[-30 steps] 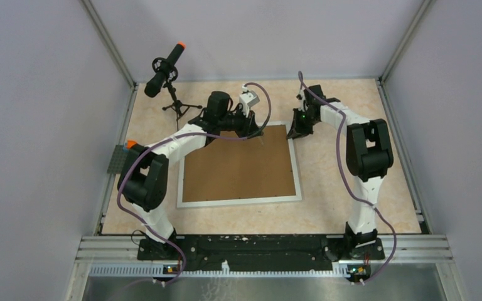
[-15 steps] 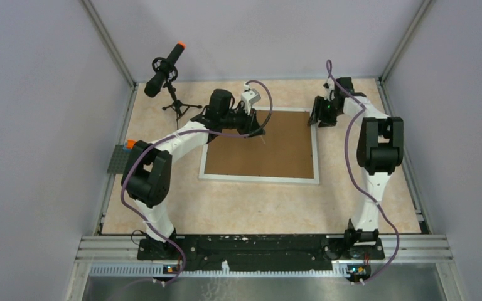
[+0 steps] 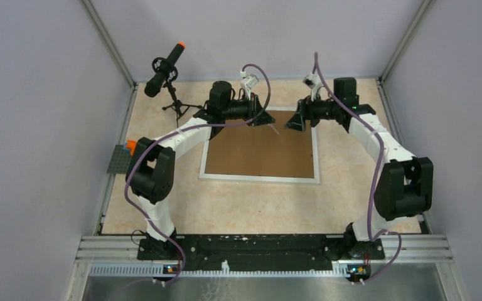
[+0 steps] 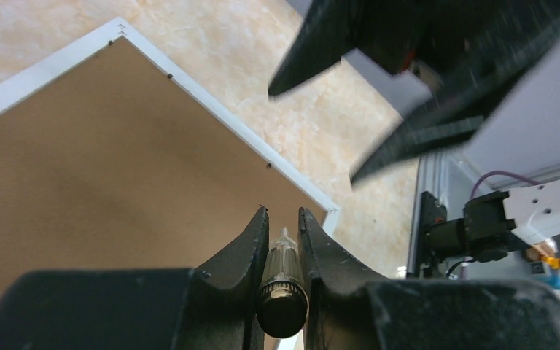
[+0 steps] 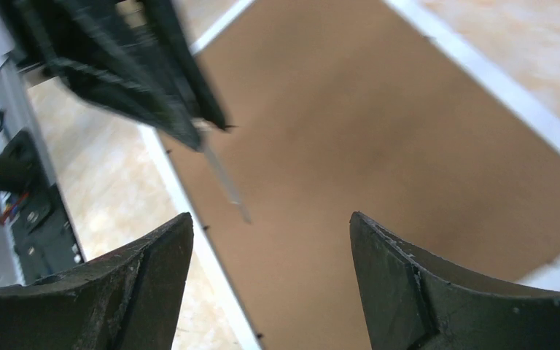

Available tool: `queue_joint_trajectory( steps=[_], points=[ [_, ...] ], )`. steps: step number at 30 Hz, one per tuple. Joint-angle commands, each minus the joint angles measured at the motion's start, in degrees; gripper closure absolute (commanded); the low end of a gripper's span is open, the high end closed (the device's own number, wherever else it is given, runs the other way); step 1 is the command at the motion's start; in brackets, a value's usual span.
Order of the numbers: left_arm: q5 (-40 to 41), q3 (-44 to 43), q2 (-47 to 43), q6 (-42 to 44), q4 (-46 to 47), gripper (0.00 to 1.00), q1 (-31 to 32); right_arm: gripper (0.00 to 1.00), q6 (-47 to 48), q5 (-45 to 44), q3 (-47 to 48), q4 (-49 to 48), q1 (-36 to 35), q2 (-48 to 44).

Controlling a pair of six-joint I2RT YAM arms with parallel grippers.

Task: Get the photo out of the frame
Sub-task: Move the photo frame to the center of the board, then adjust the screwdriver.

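Note:
The frame lies face down on the table, its brown backing board facing up; the photo is hidden beneath it. My left gripper hovers over the frame's far left part, shut on a thin clear pen-like tool whose tip points down at the board. My right gripper hangs open over the far right part, facing the left one and holding nothing. From the right wrist I see the board, the white border and the tool between my open fingers.
A black microphone on a small tripod stands at the far left corner. A grey studded plate with an orange piece sits at the left edge. Enclosure walls close in the table on three sides.
The frame has slid right and squared up on the table. My right gripper let go of its corner, opened and swung round to face left. The left gripper shifted slightly back.

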State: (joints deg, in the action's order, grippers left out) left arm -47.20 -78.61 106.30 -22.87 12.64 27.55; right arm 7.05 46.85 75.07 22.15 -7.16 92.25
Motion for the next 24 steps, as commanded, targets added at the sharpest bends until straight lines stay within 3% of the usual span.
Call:
queue_joint_trajectory(
  steps=[1, 7, 10, 12, 15, 17, 21, 24],
  points=[
    [-3.4, -1.8, 0.3, -7.1, 6.7, 1.0, 0.2, 0.24, 3.2, 5.1, -4.9, -6.3, -5.9, -2.7],
    [-7.4, -0.9, 0.6, -12.7, 12.6, 1.0, 0.3, 0.26, 4.5, 3.9, -4.3, -8.2, -9.7, -0.8],
    [-8.0, -0.6, 0.6, -13.9, 13.9, 1.0, 0.4, 0.33, 5.5, 4.2, -3.0, -6.9, -10.0, 0.5],
    [-8.3, -0.5, 0.7, -14.2, 13.9, 1.0, 0.3, 0.5, 6.3, 4.4, -2.5, -6.2, -10.0, 0.9],
    [-8.4, -0.5, 0.7, -13.6, 13.4, 1.0, 0.3, 0.85, 8.0, 4.7, -1.8, -4.6, -10.0, 0.5],
    [-9.4, -0.6, 0.5, -12.8, 12.7, 0.88, 0.4, 1.0, 9.5, 4.1, -1.7, -3.5, -10.0, 0.0],
    [-12.5, -2.5, -0.1, -6.4, 3.7, 0.59, 0.1, 1.0, 15.6, -0.4, -2.7, -0.4, -10.0, -2.5],
    [-13.3, -6.6, 0.7, -0.3, -8.2, 0.47, -0.1, 1.0, 21.1, -3.6, -4.4, 1.3, -10.1, -4.8]
  ],
)
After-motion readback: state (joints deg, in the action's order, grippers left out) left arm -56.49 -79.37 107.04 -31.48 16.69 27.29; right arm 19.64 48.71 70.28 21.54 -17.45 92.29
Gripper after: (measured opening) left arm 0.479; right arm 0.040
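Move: The screwdriver is still pinched by its handle in the left hand; its thin shaft lies about 7 cm to the left of the open right hand, some 3 cm back and 6 cm below it. From the left hand the shaft is some 3 cm to the right, 2 cm back and 3 cm down, with the right gripper about 10 cm to the right, level fore and aft and 3 cm higher. The photo frame's middle lies about 11 cm left of the right hand, 5 cm back and 19 cm down. The open right hand swings about 6 cm left and 5 cm back, sinking a little over the frame and turning some 15 degrees counter-clockwise, then shuts its fingers on the screwdriver's shaft just past the left fingertips, leaving the tip sticking out. The left hand holds the handle and lifts it some 3 cm to meet the right hand, then spreads its fingers about half open as it starts to sink and draw back. ##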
